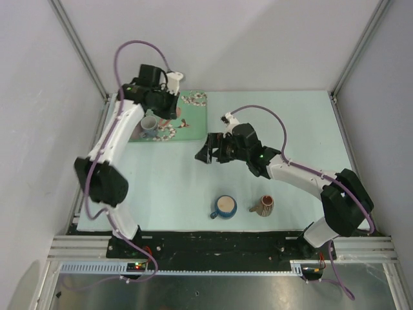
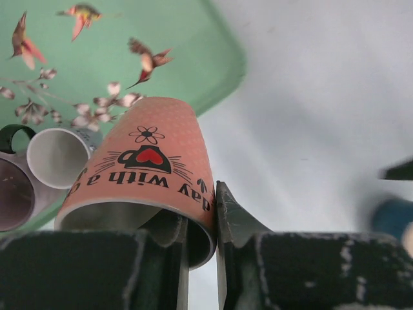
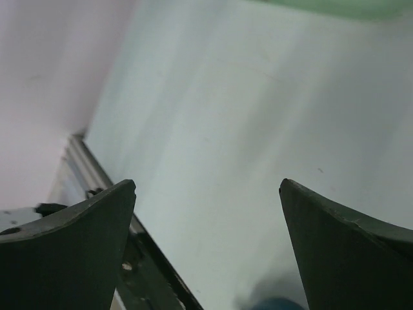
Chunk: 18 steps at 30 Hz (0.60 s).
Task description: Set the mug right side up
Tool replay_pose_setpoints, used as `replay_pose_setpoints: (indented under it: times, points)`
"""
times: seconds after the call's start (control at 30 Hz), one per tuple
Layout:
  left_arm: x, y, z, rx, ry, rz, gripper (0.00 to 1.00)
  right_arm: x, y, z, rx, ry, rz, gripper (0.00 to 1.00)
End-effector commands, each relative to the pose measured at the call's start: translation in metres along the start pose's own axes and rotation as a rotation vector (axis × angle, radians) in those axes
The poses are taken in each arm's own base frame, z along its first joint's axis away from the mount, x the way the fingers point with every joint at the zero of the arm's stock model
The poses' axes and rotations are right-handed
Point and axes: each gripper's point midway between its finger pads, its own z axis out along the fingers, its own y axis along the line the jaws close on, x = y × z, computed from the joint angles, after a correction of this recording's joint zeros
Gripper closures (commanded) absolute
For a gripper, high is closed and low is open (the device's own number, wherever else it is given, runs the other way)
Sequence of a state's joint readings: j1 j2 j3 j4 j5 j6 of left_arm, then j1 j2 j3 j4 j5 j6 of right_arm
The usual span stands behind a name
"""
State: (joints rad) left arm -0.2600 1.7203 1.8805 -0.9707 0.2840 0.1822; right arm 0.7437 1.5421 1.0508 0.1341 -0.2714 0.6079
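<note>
A salmon-pink mug (image 2: 151, 161) with black lettering and a red heart hangs over the green flowered tray (image 2: 129, 51). My left gripper (image 2: 201, 194) is shut on its rim, one finger inside the mouth and one finger (image 2: 229, 213) outside on the wall. The mug's mouth faces the wrist and its base points away toward the tray. From above, only a pink sliver of the mug (image 1: 177, 113) shows under the left gripper (image 1: 165, 106) at the tray (image 1: 193, 123). My right gripper (image 1: 205, 152) hovers open over mid-table, with nothing between its fingers (image 3: 335, 239).
A pale mug (image 1: 148, 124) stands on the tray's left part, and shows beside the held mug in the left wrist view (image 2: 55, 158). Near the front edge sit a blue mug (image 1: 224, 206) and a brown speckled mug (image 1: 263, 205). Frame posts stand at the back corners.
</note>
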Motion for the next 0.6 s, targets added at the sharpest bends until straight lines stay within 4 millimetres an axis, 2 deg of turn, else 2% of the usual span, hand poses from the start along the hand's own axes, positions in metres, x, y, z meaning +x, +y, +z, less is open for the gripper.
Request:
replay_pose_setpoints:
  times: [0.0,0.13,0.23,0.43,0.57]
  points:
    - [0.004,0.058,0.043,-0.208,0.111,0.186,1.0,0.018,-0.035,-0.013,0.147,0.06,-0.087,0.01]
    - [0.006,0.089,0.078,-0.289,0.191,0.249,1.0,0.032,-0.051,-0.015,0.207,0.106,-0.088,0.01]
    - [0.015,0.1,0.099,-0.293,0.246,0.286,1.0,0.037,-0.055,-0.017,0.231,0.121,-0.107,0.01]
    - [0.05,0.098,0.139,-0.2,0.35,0.3,1.0,0.05,-0.056,-0.02,0.267,0.159,-0.144,0.01]
    - [0.067,0.094,0.157,-0.134,0.387,0.289,1.0,0.058,-0.054,-0.023,0.288,0.176,-0.172,0.01]
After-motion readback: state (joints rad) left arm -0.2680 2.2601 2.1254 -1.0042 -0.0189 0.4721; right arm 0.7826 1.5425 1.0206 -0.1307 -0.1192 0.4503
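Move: The pink mug is already in the left hand's grip. The bare tray spot it is going to lies about 11 cm ahead, 4 cm left and 25 cm below that hand. The grey mug stands about 12 cm ahead and 13 left, and the maroon mug 12 ahead and 21 left. From the right hand the blue mug lies some 11 cm back, 4 right and 16 below, with the striped mug 15 cm to the right of it. The pink mug, still pinched at its rim, goes down some 16 cm with the left hand and about 9 forward over the tray, quick at first and then easing; its fingers swing in from pointing rightward to steeper down, nearly 30 degrees. The empty right hand, wide open, sinks about 7 cm and drifts 4 right towards the upturned blue mug, fingers tipping down. ##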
